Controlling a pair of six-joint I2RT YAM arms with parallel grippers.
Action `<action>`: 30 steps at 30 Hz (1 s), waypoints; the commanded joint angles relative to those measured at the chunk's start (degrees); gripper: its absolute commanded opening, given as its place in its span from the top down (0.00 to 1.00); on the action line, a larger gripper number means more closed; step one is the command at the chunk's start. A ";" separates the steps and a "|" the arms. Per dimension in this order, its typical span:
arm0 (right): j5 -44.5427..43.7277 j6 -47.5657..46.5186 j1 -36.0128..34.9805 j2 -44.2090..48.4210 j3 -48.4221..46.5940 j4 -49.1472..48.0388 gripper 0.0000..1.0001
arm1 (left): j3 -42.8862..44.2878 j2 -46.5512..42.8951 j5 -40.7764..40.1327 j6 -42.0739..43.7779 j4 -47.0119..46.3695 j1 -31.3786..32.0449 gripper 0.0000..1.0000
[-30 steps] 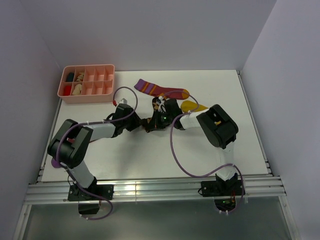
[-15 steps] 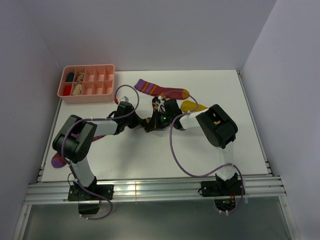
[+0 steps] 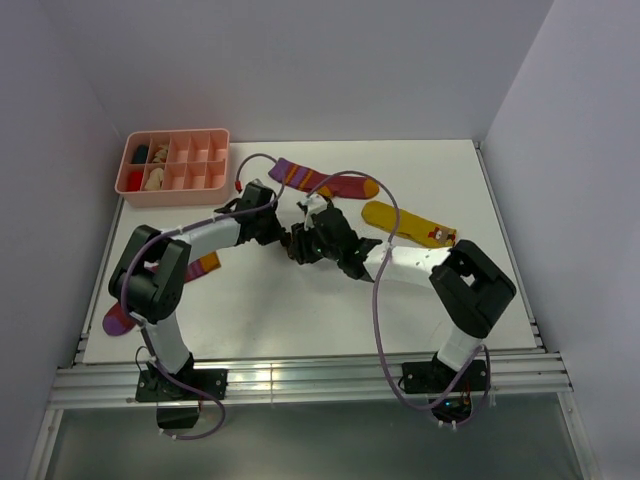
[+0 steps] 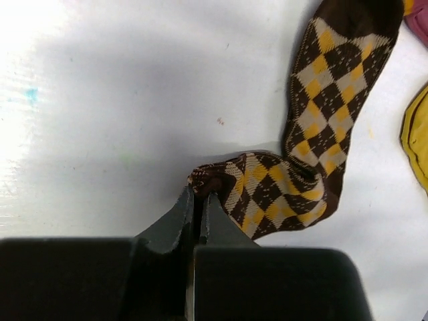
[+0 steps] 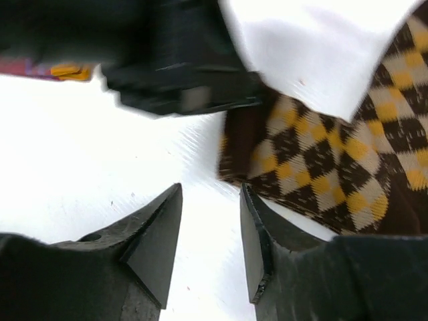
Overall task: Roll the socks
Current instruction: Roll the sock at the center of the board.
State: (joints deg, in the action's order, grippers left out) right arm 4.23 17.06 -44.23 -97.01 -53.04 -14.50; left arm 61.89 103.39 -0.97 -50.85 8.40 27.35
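Note:
The brown-and-tan diamond-check sock (image 4: 314,127) lies on the white table with its near end folded over (image 4: 267,194). My left gripper (image 4: 199,192) is shut on the tip of that folded end. My right gripper (image 5: 210,189) stands open just beside the sock's (image 5: 334,167) edge, nothing between its fingers. In the top view both grippers, left (image 3: 283,230) and right (image 3: 303,243), meet mid-table and hide most of this sock. One maroon sock (image 3: 325,181) lies behind them, the mustard-yellow sock (image 3: 405,222) to the right, another maroon sock (image 3: 122,315) at the left edge.
A pink compartment tray (image 3: 176,190) with small items sits at the back left corner. Grey walls close in the table on three sides. The left arm's purple cable (image 3: 300,172) loops over the far maroon sock.
My left gripper shut on the check sock's folded end and hardly moved. My right gripper opened and let go of it; its arm swung out to the right, uncovering the mustard sock.

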 commanded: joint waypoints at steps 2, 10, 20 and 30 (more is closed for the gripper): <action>-15.98 -8.70 -5.59 -0.19 0.74 -3.51 0.52 | 6.13 1.98 -2.02 2.86 10.84 0.42 1.00; -18.56 -8.89 -8.95 -6.86 -1.37 -8.87 0.53 | 8.16 4.01 -2.81 4.00 14.45 0.95 1.00; -18.29 -9.15 -10.09 -10.12 -2.60 -10.55 0.55 | 7.63 4.45 -2.10 4.44 14.36 0.95 1.00; -18.38 -9.59 -10.35 -12.32 -5.23 -10.02 0.55 | 7.02 4.01 -2.02 4.18 14.53 0.95 1.00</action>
State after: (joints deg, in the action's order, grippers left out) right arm -12.62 7.94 -54.13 -107.11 -55.61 -21.78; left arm 68.53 107.37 -2.76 -47.66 20.84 28.01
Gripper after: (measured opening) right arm 0.450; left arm 0.037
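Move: In the left hand's shut fingertips sits the near end of the checked sock. That end lies about 4 cm left of, 2 cm ahead of and 5 cm below the right hand. From the right hand, the maroon-purple sock is some 18 cm ahead, 6 cm right, and the yellow sock roughly 7 cm ahead, 27 cm right, both about 7 cm lower. Swinging slightly left and back, then dropping about 5 cm, the right hand brings its still half-open fingers down to the sock end beside the left fingertips, then lifts a little as it eases farther left, the wrist tilted some 15 degrees. The left keeps its pinch, bobs up slightly, lowers and draws back the end a couple of centimetres, steepens its fingers and holds still. ##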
